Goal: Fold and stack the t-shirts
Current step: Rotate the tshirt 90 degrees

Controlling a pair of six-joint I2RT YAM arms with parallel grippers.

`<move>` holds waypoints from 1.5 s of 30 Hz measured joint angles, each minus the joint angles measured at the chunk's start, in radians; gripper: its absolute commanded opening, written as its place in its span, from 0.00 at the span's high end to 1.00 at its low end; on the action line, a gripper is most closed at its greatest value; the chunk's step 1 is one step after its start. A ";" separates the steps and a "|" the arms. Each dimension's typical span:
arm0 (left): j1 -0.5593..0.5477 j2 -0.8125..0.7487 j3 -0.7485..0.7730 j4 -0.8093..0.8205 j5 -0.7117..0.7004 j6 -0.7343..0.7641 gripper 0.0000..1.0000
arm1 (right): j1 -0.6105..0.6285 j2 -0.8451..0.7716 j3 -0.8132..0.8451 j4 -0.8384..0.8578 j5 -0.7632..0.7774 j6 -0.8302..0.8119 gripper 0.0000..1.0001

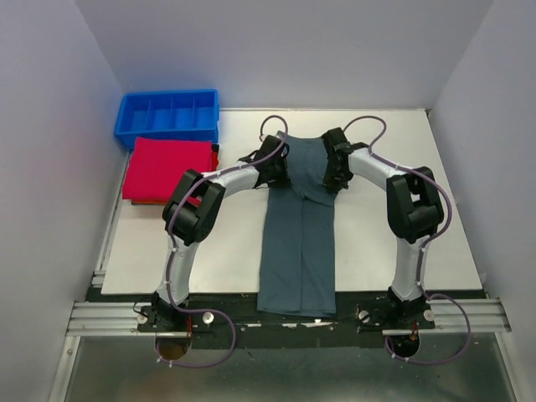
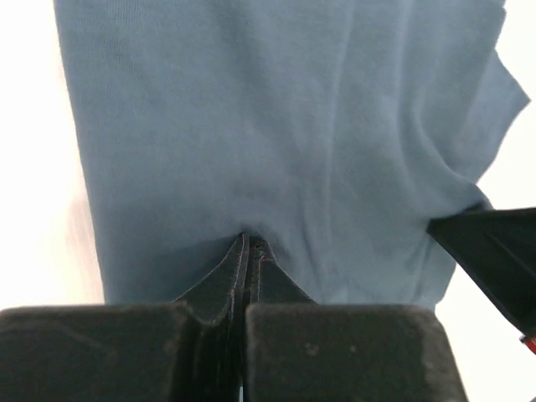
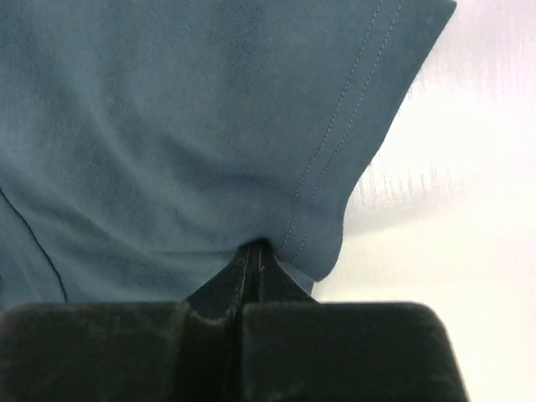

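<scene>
A dark grey-blue t-shirt (image 1: 297, 251) lies folded into a long narrow strip down the middle of the white table (image 1: 377, 243), its near end hanging over the front edge. My left gripper (image 1: 286, 167) pinches the far end's left side and my right gripper (image 1: 327, 172) its right side. In the left wrist view the left gripper (image 2: 251, 243) is shut on the cloth (image 2: 276, 126). In the right wrist view the right gripper (image 3: 255, 247) is shut on the cloth (image 3: 184, 126) beside a stitched hem. A red-magenta t-shirt (image 1: 167, 167) lies folded at the far left.
A blue plastic tray with dividers (image 1: 167, 117) stands at the far left corner, just behind the red shirt. White walls close in the table on three sides. Part of the right arm (image 2: 494, 251) shows at the right edge of the left wrist view.
</scene>
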 measured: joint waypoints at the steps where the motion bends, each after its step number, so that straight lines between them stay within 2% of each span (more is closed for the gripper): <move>1: 0.002 0.029 0.029 -0.014 0.000 0.003 1.00 | 0.000 0.015 0.026 -0.018 0.009 0.006 0.99; 10: 0.044 0.124 0.156 -0.045 0.018 -0.013 1.00 | 0.006 0.166 0.274 -0.172 0.080 0.024 0.99; 17: 0.081 0.181 0.237 -0.047 0.042 -0.039 1.00 | 0.004 0.253 0.442 -0.219 0.098 -0.004 0.99; 20: 0.090 0.207 0.282 -0.056 0.059 -0.032 1.00 | 0.004 0.222 0.412 -0.182 0.082 -0.030 0.98; 25: 0.092 0.222 0.360 -0.110 0.063 0.013 0.97 | 0.004 0.035 0.230 -0.122 0.040 -0.086 0.98; 30: 0.092 0.061 0.208 -0.112 0.068 0.022 0.94 | 0.012 -0.197 0.079 -0.054 0.011 -0.126 0.99; 36: 0.059 -0.288 -0.144 -0.026 0.065 0.010 0.96 | 0.055 -0.439 -0.273 0.036 -0.034 -0.096 0.99; 39: 0.025 -0.413 -0.322 0.021 0.063 -0.006 0.98 | 0.083 -0.467 -0.371 0.060 -0.054 -0.074 0.99; 42: 0.005 -0.468 -0.458 0.047 0.062 -0.018 0.98 | 0.120 -0.492 -0.473 0.074 -0.076 -0.048 0.99; 45: -0.004 -0.493 -0.565 0.058 0.053 -0.028 0.98 | 0.158 -0.489 -0.508 0.089 -0.082 -0.029 0.99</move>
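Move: The t-shirt runs lengthwise under both my shut grippers, its near end drooping over the table edge. Its middle is about 15 cm back and 3 cm right of my left hand, and 13 cm back and 12 cm left of my right, only 1-2 cm lower. From my left hand, the red stack sits 34 cm left and 3 ahead, the blue bin 36 cm left and 24 ahead, the table's near edge 38 cm straight back. With shut fingers I press on the t-shirt and push it forward, about 8 cm with my left hand after it settles a little, about 6 cm with my right. Then I lift both hands clear, swing them roughly 20 cm back in an arc some 10 cm high, my left drifting leftward, and sink again towards the shirt's side edges, stopping just above the cloth. ##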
